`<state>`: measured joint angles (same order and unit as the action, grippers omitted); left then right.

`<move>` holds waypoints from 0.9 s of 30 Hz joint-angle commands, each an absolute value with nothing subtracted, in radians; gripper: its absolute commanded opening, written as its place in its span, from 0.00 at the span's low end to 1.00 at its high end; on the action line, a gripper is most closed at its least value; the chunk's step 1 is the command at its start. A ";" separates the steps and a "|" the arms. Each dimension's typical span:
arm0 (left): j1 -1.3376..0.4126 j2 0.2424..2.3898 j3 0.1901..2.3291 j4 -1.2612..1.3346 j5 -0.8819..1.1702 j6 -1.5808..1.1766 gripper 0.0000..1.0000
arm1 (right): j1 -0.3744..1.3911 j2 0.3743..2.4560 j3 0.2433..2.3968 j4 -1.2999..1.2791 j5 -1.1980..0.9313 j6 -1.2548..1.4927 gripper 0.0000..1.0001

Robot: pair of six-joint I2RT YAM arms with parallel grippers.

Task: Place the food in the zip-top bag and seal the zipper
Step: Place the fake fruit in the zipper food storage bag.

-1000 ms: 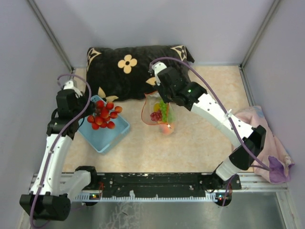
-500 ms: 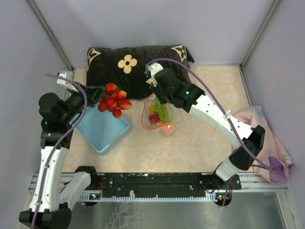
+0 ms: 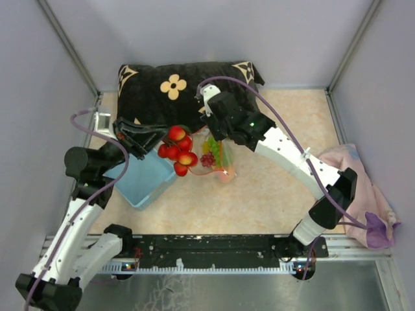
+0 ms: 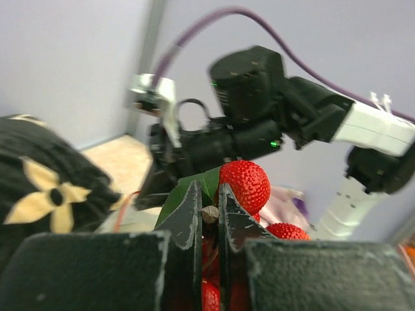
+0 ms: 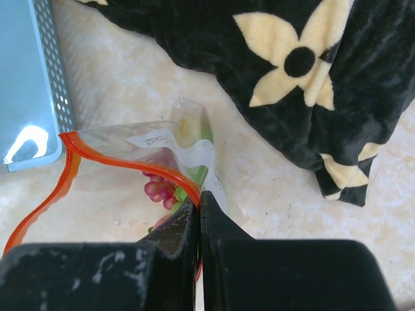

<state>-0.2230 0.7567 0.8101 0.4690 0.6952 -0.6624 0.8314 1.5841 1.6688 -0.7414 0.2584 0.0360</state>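
My left gripper (image 3: pixel 161 136) is shut on the stem of a bunch of red strawberries (image 3: pixel 177 146) and holds it in the air just left of the zip-top bag (image 3: pixel 220 159). In the left wrist view the stem sits pinched between the fingertips (image 4: pixel 209 214), with a strawberry (image 4: pixel 244 184) and a green leaf beyond. My right gripper (image 5: pixel 199 202) is shut on the bag's red-orange zipper (image 5: pixel 123 161) and holds the mouth open. Purple and green grapes (image 5: pixel 159 188) lie inside the clear bag (image 5: pixel 150 138). An orange fruit (image 3: pixel 225 173) shows at the bag's bottom.
A light blue basket (image 3: pixel 140 182) stands on the table to the left of the bag, below my left arm. A black pillow with cream flowers (image 3: pixel 170 91) lies along the back. A pink cloth (image 3: pixel 364 189) is bunched at the right wall.
My left gripper has lifted the strawberry bunch out of the blue basket and carried it right, up to the bag. The right gripper has kept its hold on the zipper edge.
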 commanded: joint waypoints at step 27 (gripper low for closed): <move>-0.533 1.023 0.640 0.681 0.496 -0.343 0.00 | 0.839 1.567 1.724 -0.677 0.178 0.084 0.00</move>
<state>-0.5262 1.0542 0.6418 0.7422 0.5564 -0.4538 0.8314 1.5867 1.6703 -0.7406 0.1909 0.0753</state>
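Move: The left hand, high up, still holds the strawberry bunch by its stem. From it, the open bag mouth lies some 10 cm right, about 5 cm ahead and roughly 20 cm down. The peach inside the bag is about 17 cm right, 3 cm ahead and 36 cm below; the blue basket is about 14 cm left, 2 cm ahead and 38 cm below. From the right hand, the mouth is about 6 cm left, 4 cm back and 5 cm lower. Still pinching the stem, the left fingers carry the hanging strawberries to the bag mouth: first mainly right and slightly back, turning about 10 degrees clockwise, then down some 10 cm and forward while easing farther right, about 9 cm rightward in all. The right hand keeps its pinch on the orange-edged rim, almost still, holding the mouth open. ##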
